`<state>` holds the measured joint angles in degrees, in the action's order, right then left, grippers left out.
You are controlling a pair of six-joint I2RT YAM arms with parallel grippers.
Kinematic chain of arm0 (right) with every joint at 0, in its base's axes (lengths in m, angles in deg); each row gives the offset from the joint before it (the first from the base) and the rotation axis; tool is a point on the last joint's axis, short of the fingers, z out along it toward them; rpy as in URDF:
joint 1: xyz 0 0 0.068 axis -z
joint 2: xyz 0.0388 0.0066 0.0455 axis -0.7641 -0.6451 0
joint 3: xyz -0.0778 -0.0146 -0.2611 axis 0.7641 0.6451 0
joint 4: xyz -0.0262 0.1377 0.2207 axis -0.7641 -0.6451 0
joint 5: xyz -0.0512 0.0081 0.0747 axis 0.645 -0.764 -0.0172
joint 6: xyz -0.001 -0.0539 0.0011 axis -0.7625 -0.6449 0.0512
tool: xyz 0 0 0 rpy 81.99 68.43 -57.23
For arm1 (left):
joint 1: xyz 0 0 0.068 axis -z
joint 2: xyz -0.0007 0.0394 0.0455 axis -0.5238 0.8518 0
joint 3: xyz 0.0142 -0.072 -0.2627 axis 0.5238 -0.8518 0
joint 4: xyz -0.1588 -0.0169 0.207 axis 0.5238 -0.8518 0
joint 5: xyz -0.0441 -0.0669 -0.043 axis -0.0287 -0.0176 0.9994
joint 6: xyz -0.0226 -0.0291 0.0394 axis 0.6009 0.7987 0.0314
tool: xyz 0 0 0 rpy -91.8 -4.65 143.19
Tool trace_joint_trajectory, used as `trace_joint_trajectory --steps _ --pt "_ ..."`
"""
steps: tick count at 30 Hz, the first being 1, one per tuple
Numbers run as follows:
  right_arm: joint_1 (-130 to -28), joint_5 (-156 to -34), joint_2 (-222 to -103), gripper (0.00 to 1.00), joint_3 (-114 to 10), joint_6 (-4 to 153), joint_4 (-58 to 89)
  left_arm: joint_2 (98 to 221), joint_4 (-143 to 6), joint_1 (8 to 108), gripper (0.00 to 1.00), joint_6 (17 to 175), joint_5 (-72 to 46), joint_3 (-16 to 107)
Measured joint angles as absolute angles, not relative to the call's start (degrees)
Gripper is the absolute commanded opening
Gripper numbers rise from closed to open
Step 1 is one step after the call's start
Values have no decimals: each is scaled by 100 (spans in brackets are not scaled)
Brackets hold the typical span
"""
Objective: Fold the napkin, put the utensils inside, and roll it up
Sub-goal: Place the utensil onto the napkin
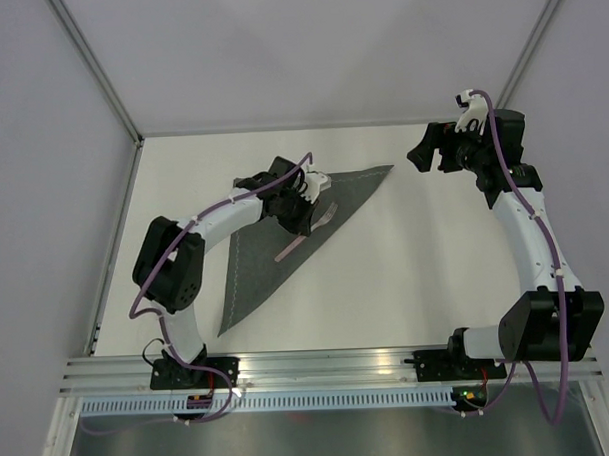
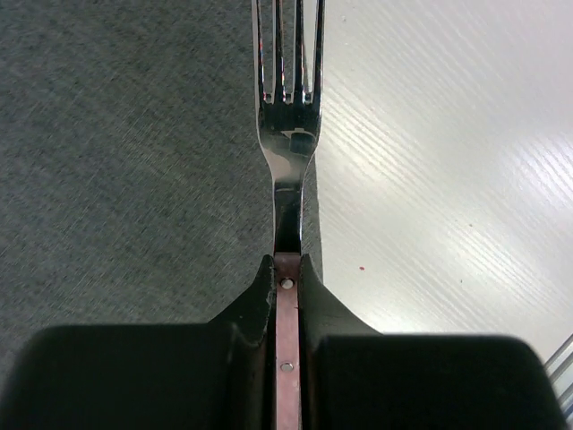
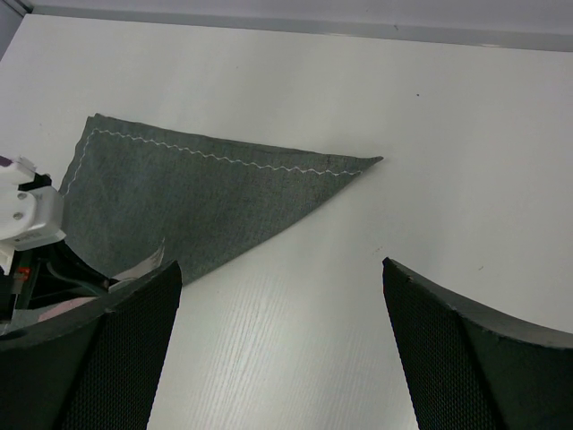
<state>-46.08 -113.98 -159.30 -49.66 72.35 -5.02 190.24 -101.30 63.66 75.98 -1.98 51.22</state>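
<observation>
The dark grey napkin (image 1: 275, 244) lies folded into a triangle on the white table, its stitched edge toward the back (image 3: 215, 158). My left gripper (image 2: 286, 279) is shut on the pale pink handle of a fork (image 2: 288, 170). The fork's silvery tines point forward over the napkin's (image 2: 125, 161) long folded edge, right where cloth meets bare table. From above, the fork (image 1: 307, 235) lies slanted along that edge under my left gripper (image 1: 302, 213). My right gripper (image 3: 279, 269) stands open over bare table beside the napkin's (image 3: 206, 202) right corner, nothing between its fingers.
White enclosure walls stand at the back and along both sides of the table (image 1: 406, 264). My right gripper (image 1: 429, 150) hovers at the far right, apart from the napkin. The left arm's white wrist (image 3: 22, 215) shows at the left edge of the right wrist view.
</observation>
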Motion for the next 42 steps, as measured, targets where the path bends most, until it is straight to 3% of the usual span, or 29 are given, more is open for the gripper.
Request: trace_joint_trajectory --steps 21,42 --pt "-4608 -11398 -15930 98 -4876 7230 -480 19374 -8952 6598 2 8190 -491 4375" --pt "-4608 -11396 -15930 98 -4874 7233 -480 19453 -8886 6679 2 8212 -524 4305"
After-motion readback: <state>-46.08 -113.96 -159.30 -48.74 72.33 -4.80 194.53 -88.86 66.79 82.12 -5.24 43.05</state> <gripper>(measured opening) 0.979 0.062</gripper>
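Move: The left hand holds the fork above the napkin; the spot it is taken to lies about 6 cm below, roughly 1 cm back and 1 cm right. The napkin's far right corner is some 23 cm ahead and 24 cm right of this hand, its near corner about 24 cm back and 23 cm left. From the right hand, that spot is roughly 33 cm left, 9 cm back and 26 cm below. The left hand lowers the still-pinched fork about 6 cm onto the napkin beside its diagonal fold, fingers staying shut. ##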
